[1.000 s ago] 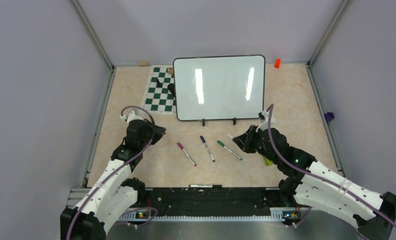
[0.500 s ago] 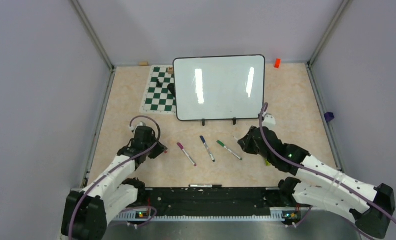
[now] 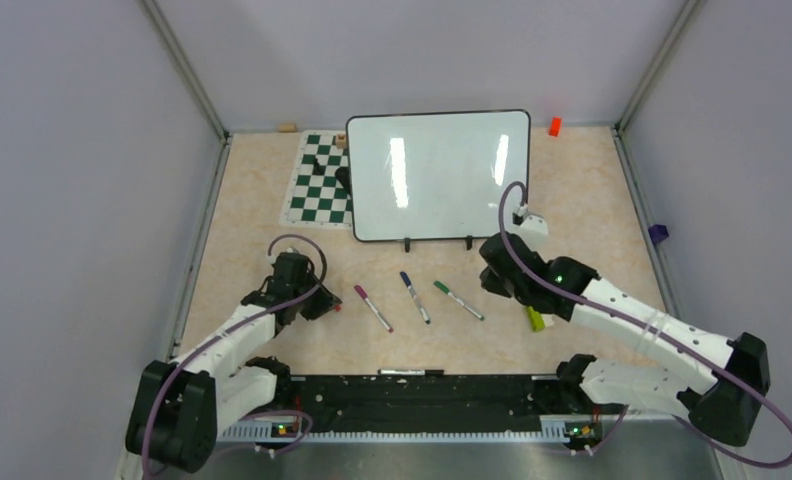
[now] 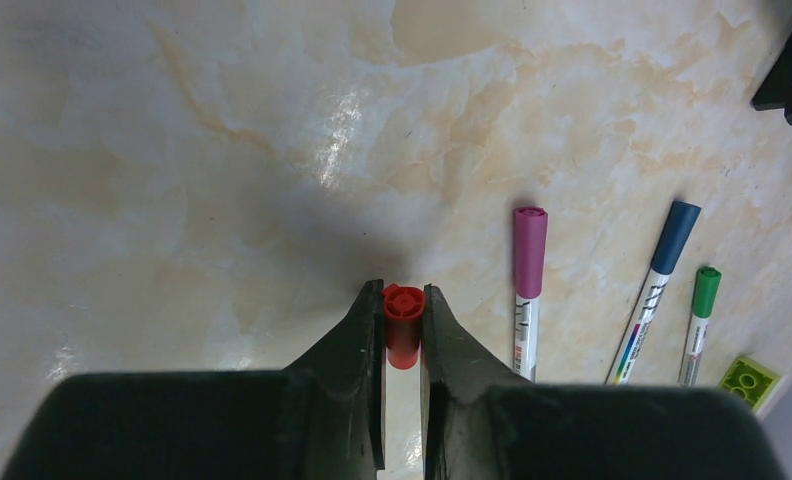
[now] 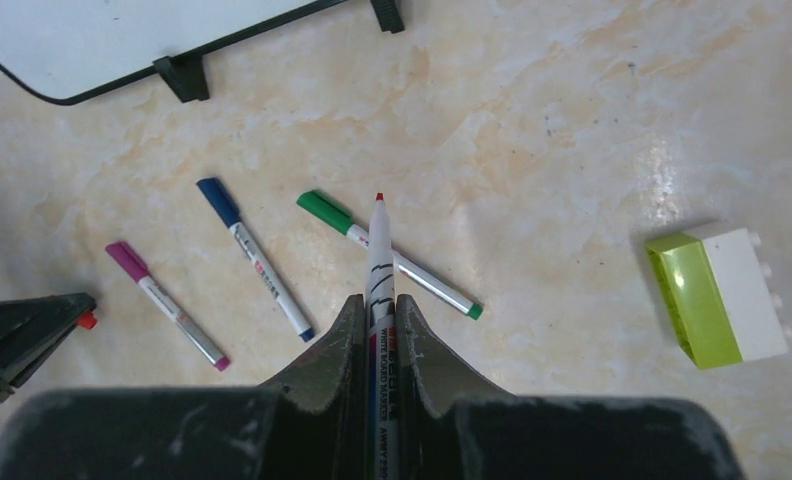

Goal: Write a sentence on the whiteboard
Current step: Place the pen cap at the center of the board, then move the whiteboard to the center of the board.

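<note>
The whiteboard [image 3: 439, 175] stands propped at the back of the table, its face blank white with only light glare; no sentence shows on it. Its lower edge and feet show in the right wrist view [image 5: 122, 30]. My right gripper [image 3: 494, 276] [image 5: 377, 300] is shut on an uncapped red marker [image 5: 378, 250], red tip pointing ahead over the green marker [image 5: 387, 255]. My left gripper [image 3: 328, 300] [image 4: 403, 295] hangs low over the table at the left, shut on the small red cap [image 4: 403, 322].
Purple [image 3: 373, 308], blue [image 3: 414, 297] and green [image 3: 458, 300] markers lie in a row before the board. A yellow-green and white block [image 5: 717, 295] lies by the right arm. A green chessboard mat [image 3: 317, 190] with dark pieces lies left of the board. An orange block [image 3: 554, 126] sits back right.
The left gripper has drawn back toward the near edge with the cap. The right wrist has turned, marker still held.
</note>
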Robot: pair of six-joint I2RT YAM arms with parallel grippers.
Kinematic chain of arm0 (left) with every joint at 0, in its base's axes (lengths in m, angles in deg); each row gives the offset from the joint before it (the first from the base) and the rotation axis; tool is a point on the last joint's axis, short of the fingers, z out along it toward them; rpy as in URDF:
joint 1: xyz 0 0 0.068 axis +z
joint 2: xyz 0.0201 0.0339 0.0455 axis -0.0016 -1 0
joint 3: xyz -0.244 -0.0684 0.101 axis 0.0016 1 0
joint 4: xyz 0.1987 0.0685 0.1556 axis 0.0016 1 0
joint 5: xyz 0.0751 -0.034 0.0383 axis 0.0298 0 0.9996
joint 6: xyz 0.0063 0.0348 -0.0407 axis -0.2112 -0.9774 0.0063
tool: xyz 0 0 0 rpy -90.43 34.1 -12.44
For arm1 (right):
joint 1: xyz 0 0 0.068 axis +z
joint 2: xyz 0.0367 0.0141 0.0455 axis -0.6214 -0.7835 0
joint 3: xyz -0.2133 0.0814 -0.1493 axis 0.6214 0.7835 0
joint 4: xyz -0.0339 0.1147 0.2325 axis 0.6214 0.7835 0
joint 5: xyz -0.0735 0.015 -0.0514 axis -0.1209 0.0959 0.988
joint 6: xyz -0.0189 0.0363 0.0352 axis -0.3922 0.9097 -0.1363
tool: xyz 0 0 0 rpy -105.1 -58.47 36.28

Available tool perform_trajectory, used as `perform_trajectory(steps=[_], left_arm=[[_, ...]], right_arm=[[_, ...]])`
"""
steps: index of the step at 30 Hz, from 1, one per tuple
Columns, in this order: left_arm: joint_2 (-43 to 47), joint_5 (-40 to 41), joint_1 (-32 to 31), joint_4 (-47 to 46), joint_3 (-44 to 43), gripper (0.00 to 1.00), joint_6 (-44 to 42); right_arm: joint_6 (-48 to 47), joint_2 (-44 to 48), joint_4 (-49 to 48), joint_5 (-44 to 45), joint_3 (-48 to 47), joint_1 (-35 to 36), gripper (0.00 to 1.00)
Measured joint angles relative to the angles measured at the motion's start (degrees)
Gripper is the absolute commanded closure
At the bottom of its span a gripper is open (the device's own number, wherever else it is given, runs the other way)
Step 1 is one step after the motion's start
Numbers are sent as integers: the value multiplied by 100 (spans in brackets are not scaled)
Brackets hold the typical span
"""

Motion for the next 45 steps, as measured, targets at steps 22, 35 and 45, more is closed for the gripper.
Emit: perform_trajectory(steps=[22, 35, 45], left_arm=[[212, 293, 0, 409, -107, 56, -184], [1303, 127, 0, 1104, -365, 48, -374], [2205, -39, 0, 1561, -531, 48, -581]], right_arm=[[-540, 651, -72, -59, 199, 0, 100], [-1128, 42, 496, -839, 92, -153, 100], [-824, -155, 957, -1073, -223, -544, 100]])
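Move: The red pen cap is already between the left fingers, at the hand point and barely above the table. From the left hand, the purple pen's middle lies about 9 cm right and 1 cm back, the blue pen's some 18 cm right and 2 cm ahead, both about 2 cm below. From the right hand, the cap lies roughly 37 cm left, level fore-and-aft and 14 cm below. Left fingers open off the red cap, then rise about 8 cm; right hand draws back some 3 cm. ##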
